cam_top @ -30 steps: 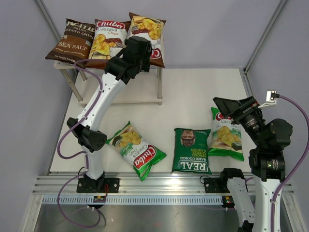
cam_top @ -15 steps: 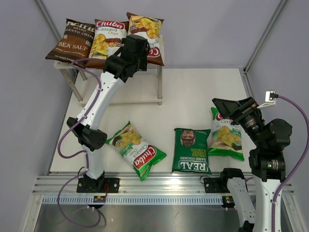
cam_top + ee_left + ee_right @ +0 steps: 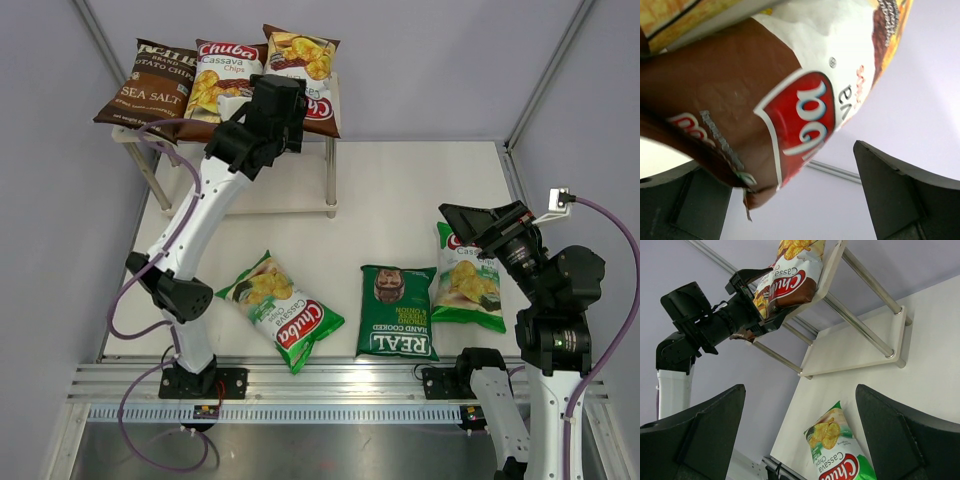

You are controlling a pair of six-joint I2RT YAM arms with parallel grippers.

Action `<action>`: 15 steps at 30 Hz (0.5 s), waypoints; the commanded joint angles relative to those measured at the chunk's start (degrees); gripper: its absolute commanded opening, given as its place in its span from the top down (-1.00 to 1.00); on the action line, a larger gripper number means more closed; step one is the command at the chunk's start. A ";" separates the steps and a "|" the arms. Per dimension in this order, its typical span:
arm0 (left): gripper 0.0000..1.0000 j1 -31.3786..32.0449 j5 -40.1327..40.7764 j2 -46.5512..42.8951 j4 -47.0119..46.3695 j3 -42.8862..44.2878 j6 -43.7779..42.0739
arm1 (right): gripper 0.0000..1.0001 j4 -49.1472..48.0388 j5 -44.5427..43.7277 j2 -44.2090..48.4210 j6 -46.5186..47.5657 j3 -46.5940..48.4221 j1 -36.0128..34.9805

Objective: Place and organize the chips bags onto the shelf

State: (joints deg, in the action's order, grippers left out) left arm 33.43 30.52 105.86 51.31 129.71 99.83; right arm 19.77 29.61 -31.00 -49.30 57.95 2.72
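Observation:
The shelf (image 3: 268, 188) stands at the back left. Its top board holds three chips bags side by side: the dark brown Sea Salt bag (image 3: 148, 88), a brown/white Chuba bag (image 3: 222, 72) and a second brown/white Chuba bag (image 3: 308, 62). My left gripper (image 3: 288, 100) is open at the near edge of that second bag (image 3: 790, 100), its jaws wide apart on either side of the bag's lower corner. A green Chuba bag (image 3: 282, 312), the dark green REAL bag (image 3: 398, 312) and another green Chuba bag (image 3: 466, 282) lie on the table. My right gripper (image 3: 468, 222) is open and empty above the right green bag.
The shelf's lower board (image 3: 855, 352) is bare, with silver legs (image 3: 331, 178) at its corners. Grey walls close in the table at the left, back and right. A metal rail (image 3: 330, 385) runs along the near edge by the arm bases.
My left arm's elbow has swung left and down, and the left gripper has shifted slightly left at the bag's edge. The second brown/white bag settled a little. The right arm has not moved.

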 commanded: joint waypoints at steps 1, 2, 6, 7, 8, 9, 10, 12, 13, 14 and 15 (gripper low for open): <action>-0.98 1.20 3.93 -4.43 -2.18 -1.03 -2.01 | -0.99 -0.70 0.80 0.33 0.96 2.08 -0.52; -0.98 1.46 4.19 -5.22 -2.53 -1.91 -2.01 | -0.99 -0.61 0.80 0.33 1.05 2.16 -0.52; -0.98 2.78 5.42 -11.09 -4.45 -8.14 -1.05 | -0.99 -0.17 0.72 0.33 1.57 2.60 -0.52; -0.98 2.95 6.12 -12.25 -5.42 -11.72 -1.13 | -0.99 0.27 0.63 0.33 1.83 2.69 -0.52; -0.98 3.13 6.30 -13.48 -6.13 -13.67 -0.96 | -0.99 0.36 0.63 0.33 1.92 2.95 -0.52; -0.98 3.13 6.39 -15.67 -6.66 -15.00 -0.43 | -0.99 0.71 0.63 0.33 2.19 3.13 -0.52; -0.98 3.13 6.48 -16.65 -7.10 -17.80 -0.60 | -0.99 0.80 0.63 0.33 2.28 3.39 -0.52; -0.98 3.57 7.53 -20.15 -8.94 -20.19 -1.82 | -0.99 1.15 0.54 0.24 2.71 3.66 -0.52; -0.98 3.75 7.88 -21.56 -10.08 -21.76 -2.88 | -0.99 1.41 0.54 0.24 2.98 4.01 -0.52; -0.98 4.01 8.49 -22.97 -12.26 -24.04 -5.24 | -0.99 1.67 0.54 0.16 3.33 4.10 -0.52; -0.98 4.27 8.94 -24.29 -13.68 -25.46 -7.09 | -0.99 1.94 0.54 0.07 4.38 4.18 -0.52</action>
State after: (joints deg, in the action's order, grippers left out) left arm 37.10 34.57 86.39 44.49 107.00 97.21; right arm 21.21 29.58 -30.98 -47.53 59.68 2.70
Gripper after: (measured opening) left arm 0.988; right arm 0.993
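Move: The left hand is empty and open at the shelf's top front edge, with the just-placed brown cassava bag's middle about 7 cm ahead, 1 cm right and 3 cm higher. The middle brown cassava bag stands equally far ahead and high, some 13 cm left. The left green cassava bag lies on the table about 26 cm back, straight in line, 40 cm below; the REAL bag is level with it, some 29 cm to its right. From the right hand the left green cassava bag is about 36 cm left, level, 40 cm below. The left hand's lower finger comes free of the just-placed bag's bottom edge, fingers staying wide open. The hand draws straight back from the shelf, about 7 cm in all and quickening, then veers some 3 cm left as it goes, at nearly steady height and with the wrist barely tilting. ##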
